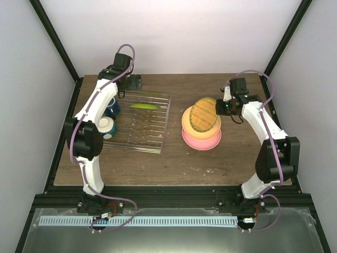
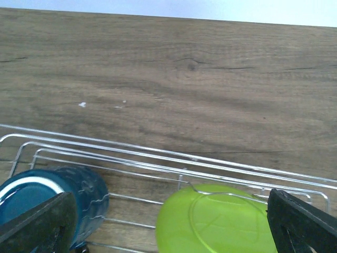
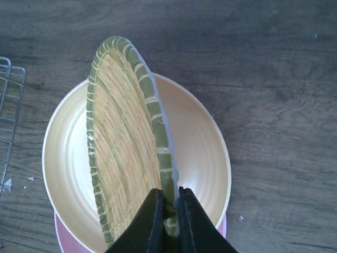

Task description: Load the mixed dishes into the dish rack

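My right gripper [image 3: 169, 211] is shut on the near rim of a round woven plate [image 3: 124, 153], straw-coloured with a green edge, and holds it tilted on edge. Under it lies the cream plate [image 3: 200, 153], stacked on the salmon-pink plate [image 3: 63, 234]. From above, the woven plate [image 1: 202, 117] stands over that stack [image 1: 201, 142], right of the dish rack [image 1: 158, 151]. The rack holds the lime-green plate [image 1: 144, 106], the dark blue mug [image 1: 111, 108] and the small bowl [image 1: 107, 127]. My left gripper [image 2: 168, 226] hangs open over the rack's far edge, with the lime-green plate [image 2: 221, 221] and the mug [image 2: 79, 195] below it.
The rack's wire rim [image 2: 158, 158] runs across the left wrist view, with bare wooden table [image 2: 174, 79] beyond it. One corner of the rack [image 3: 8, 105] shows at the left edge of the right wrist view. White walls enclose the table on three sides.
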### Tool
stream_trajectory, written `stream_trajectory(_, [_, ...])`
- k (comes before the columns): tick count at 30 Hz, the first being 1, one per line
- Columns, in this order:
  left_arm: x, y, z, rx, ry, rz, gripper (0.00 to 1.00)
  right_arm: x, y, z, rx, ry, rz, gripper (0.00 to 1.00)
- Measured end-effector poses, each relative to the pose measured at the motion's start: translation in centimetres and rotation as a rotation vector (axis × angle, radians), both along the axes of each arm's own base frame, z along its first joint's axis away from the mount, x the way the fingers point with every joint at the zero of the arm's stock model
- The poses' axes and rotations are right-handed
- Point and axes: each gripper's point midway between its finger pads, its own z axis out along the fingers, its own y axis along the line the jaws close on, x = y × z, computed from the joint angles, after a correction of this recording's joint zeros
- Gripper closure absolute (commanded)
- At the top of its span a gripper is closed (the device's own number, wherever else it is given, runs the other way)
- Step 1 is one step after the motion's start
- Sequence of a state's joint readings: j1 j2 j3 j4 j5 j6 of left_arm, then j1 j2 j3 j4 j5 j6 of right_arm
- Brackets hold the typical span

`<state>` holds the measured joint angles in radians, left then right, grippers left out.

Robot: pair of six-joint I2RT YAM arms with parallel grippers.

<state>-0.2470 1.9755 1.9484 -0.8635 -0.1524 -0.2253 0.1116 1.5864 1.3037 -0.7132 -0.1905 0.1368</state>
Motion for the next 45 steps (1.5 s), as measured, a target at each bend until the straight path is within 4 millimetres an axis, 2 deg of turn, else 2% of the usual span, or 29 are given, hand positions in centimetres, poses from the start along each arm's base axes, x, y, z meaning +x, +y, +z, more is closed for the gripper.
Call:
stream_trajectory(3, [-0.3, 1.1, 0.0, 0.022, 0.009, 0.045, 0.0, 0.4, 0.0, 0.9, -0.011, -0.024, 0.016, 0.99])
stream_trajectory(5, [-0.5, 2.7, 0.1, 0.035, 0.016, 0.098, 0.0, 0.7, 0.0, 1.5, -0.016, -0.044, 0.028, 0.99])
stream_trajectory(10, [-1.4, 8.9, 1.1, 0.033, 0.005, 0.268, 0.0, 1.4, 0.1, 2.8, -0.028, -0.087, 0.051, 0.99])
stream_trajectory(14, [-2.6, 13.8, 3.1, 0.035, -0.039, 0.391, 0.0, 1.7, 0.4, 3.5, -0.028, -0.111, 0.074, 0.99])
stream_trajectory(18, [-3.5, 16.1, 5.2, 0.03, -0.086, 0.461, 0.0, 2.2, 0.9, 4.5, -0.018, -0.157, 0.108, 0.99])
stream_trajectory(20, [-3.9, 16.9, 5.5, 0.018, -0.095, 0.487, 0.0, 2.4, 1.1, 5.3, -0.013, -0.19, 0.126, 0.99])
stream_trajectory(23, [-5.2, 18.6, 4.2, 0.006, -0.067, 0.54, 0.0, 2.5, 1.4, 6.9, -0.004, -0.246, 0.143, 0.99])
stream_trajectory(29, [-7.5, 21.9, -0.9, -0.053, 0.049, 0.636, 0.0, 3.0, 2.0, 9.4, 0.017, -0.339, 0.17, 0.99])
stream_trajectory(31, [-8.2, 22.5, -1.9, -0.058, 0.076, 0.658, 0.0, 3.3, 2.2, 10.1, 0.026, -0.365, 0.178, 0.99])
stream_trajectory(37, [-9.3, 24.5, -2.7, -0.056, 0.095, 0.721, 0.0, 3.8, 3.0, 12.2, 0.06, -0.447, 0.213, 0.99])
stream_trajectory(45, [-12.7, 28.3, -4.3, 0.019, 0.163, 0.859, 0.0, 4.1, 3.4, 12.9, 0.07, -0.48, 0.234, 0.99])
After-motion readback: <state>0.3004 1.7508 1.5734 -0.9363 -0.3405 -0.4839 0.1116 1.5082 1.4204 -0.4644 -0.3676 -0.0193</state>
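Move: The right hand, already pinching the woven plate by its rim, has the dish rack's middle about 45 cm to its left, nearly level fore-and-aft and 13 cm lower; the cream plate lies 8 cm left and 12 below, and the pink plate 5 cm back, 7 left and 15 below. The empty left hand has the rack's middle 9 cm back, 5 left and 17 below, the green plate about 1 cm back, 3 right and 14 below, and the blue mug 2 cm back and 14 left, about as low. Keeping its pinch on the woven plate's rim, the right hand lifts it about 13 cm, up and away from the cream plate, easing forward and a little left while the fingers tip up from pointing down towards forward. The left hand, open, swings out left over the rack towards its outer side and draws back, rising then sinking, turning counter-clockwise. ##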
